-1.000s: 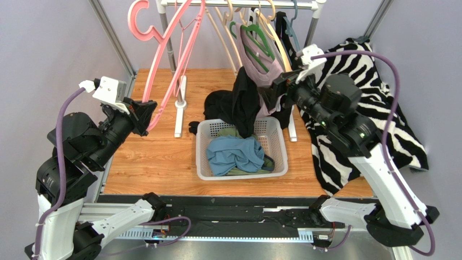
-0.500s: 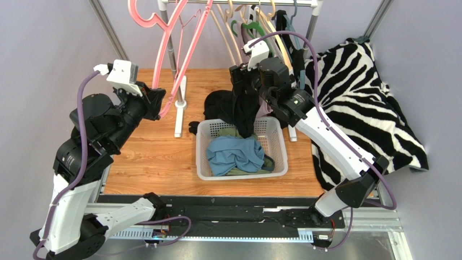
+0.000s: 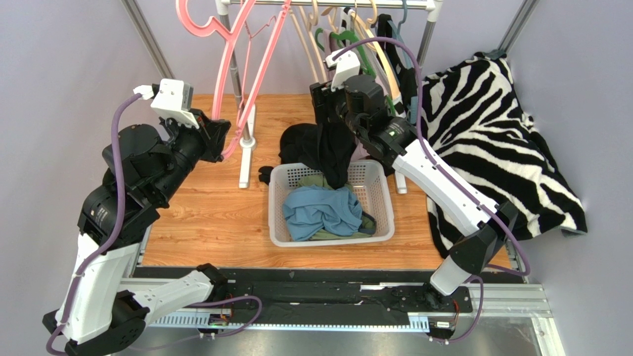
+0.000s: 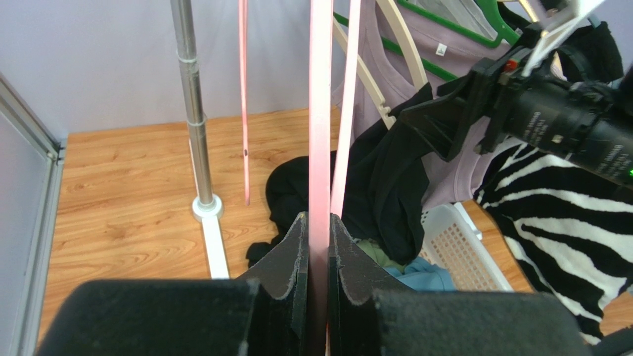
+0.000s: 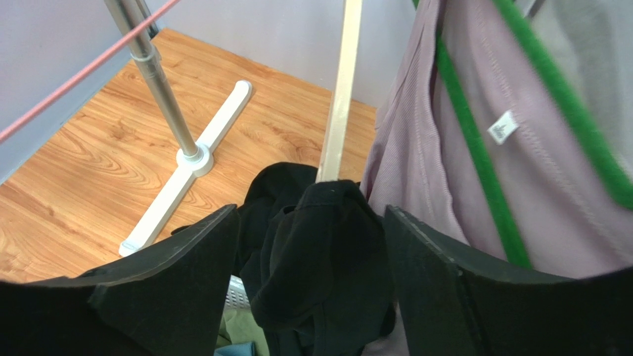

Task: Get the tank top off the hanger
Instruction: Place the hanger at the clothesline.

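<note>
A black tank top [image 3: 330,148] hangs limp off the lower end of a cream hanger [image 5: 340,96], and its tail reaches into the basket. My right gripper [image 3: 325,100] is open, one finger on each side of the bunched black cloth [image 5: 319,252], and neither visibly presses it. At the left, my left gripper [image 4: 318,222] is shut on one arm of a bare pink hanger [image 4: 320,111], whose hook is free of the rail [image 3: 249,74].
A mauve top [image 5: 535,170] on a green hanger [image 5: 475,148] hangs just right of the black cloth. A white basket [image 3: 275,208] holds blue and green clothes. The rack post [image 3: 238,81] stands on a white foot. A zebra blanket [image 3: 490,133] covers the right side.
My right arm moved left and down at the black tank top, and its jaws narrowed around it. The left arm shifted a little with the pink hanger.
</note>
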You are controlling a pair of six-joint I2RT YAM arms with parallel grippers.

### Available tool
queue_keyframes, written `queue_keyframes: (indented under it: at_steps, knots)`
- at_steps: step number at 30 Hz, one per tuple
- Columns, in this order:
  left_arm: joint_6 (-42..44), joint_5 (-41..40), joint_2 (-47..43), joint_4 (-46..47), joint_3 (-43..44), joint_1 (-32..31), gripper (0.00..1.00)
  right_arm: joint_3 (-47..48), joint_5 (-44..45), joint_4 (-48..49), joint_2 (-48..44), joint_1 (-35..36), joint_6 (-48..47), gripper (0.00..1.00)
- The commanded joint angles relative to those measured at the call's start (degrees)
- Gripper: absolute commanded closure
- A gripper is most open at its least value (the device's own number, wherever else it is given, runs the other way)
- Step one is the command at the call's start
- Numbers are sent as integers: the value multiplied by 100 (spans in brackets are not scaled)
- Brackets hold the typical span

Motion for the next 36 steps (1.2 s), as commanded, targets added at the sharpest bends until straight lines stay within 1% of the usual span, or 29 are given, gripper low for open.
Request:
queue_keyframes:
  at_steps: [1, 5, 6, 8, 9, 11, 12, 13, 14, 20, 25, 26, 30, 31, 36]
  knots:
    - [126, -2, -136, -31, 25, 30, 100, 242, 83, 290, 219, 23, 223, 27]
    - [284, 24, -329, -74, -46, 39, 100, 356, 109, 281, 403, 59, 284, 37]
    - [301, 77, -425, -101, -63, 30, 100, 365, 135, 281, 413, 59, 285, 43]
    - [328, 138, -575, -197, -98, 30, 100, 365, 153, 290, 439, 59, 267, 49]
    - [337, 217, -628, -224, -177, 39, 100, 356, 179, 290, 456, 59, 232, 56]
    - [328, 288, -794, -311, -283, 30, 100, 356, 206, 299, 465, 50, 188, 65]
    - [328, 349, -830, -347, -396, 30, 100, 347, 223, 299, 474, 59, 188, 78]
    - [311, 384, -865, -425, -450, 30, 100, 347, 232, 290, 474, 59, 188, 86]
    - [258, 411, -909, -443, -502, 30, 100, 356, 241, 290, 483, 50, 188, 100]
    - [135, 561, -927, -584, -845, 30, 100, 198, 241, 299, 255, 59, 250, 100]
    - [82, 526, -892, -619, -1004, 30, 100, 119, 513, 282, -26, 59, 92, 100]
    - [82, 473, -875, -619, -1030, 30, 100, 206, 609, 220, -62, 59, 48, 100]
    - [126, 411, -769, -558, -1039, 30, 100, 575, 1565, -272, -62, 59, 56, 100]
    - [135, 403, -673, -558, -1013, 30, 100, 619, 1699, -447, -79, 59, 56, 100]
    - [152, 393, -339, -610, -644, 30, 100, 471, 2139, -606, -316, 59, 100, 100]
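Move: The right hand, wide open, has the wooden hanger's low end, with the black tank top on it, only about 1 cm ahead, 1 cm left and 4 cm below. The lilac tank top is some 4 cm ahead, 7 cm right and 10 cm lower. The left hand holds the bare pink hanger; the clothesline is roughly 21 cm straight ahead and 11 cm up, and a second pink hanger hangs about 20 cm ahead, 1 cm right, at hand height. Down some 3.5 cm and slightly forward-left, the right hand sinks over the wooden hanger's end and pinches it along with the black strap, then pulls it about 5 cm right and a little up, turning clockwise. Backward about 4.5 cm, then down roughly 8, the left hand draws its firmly kept pink hanger away from the clothesline, finally easing forward and tipping 10 degrees down. ##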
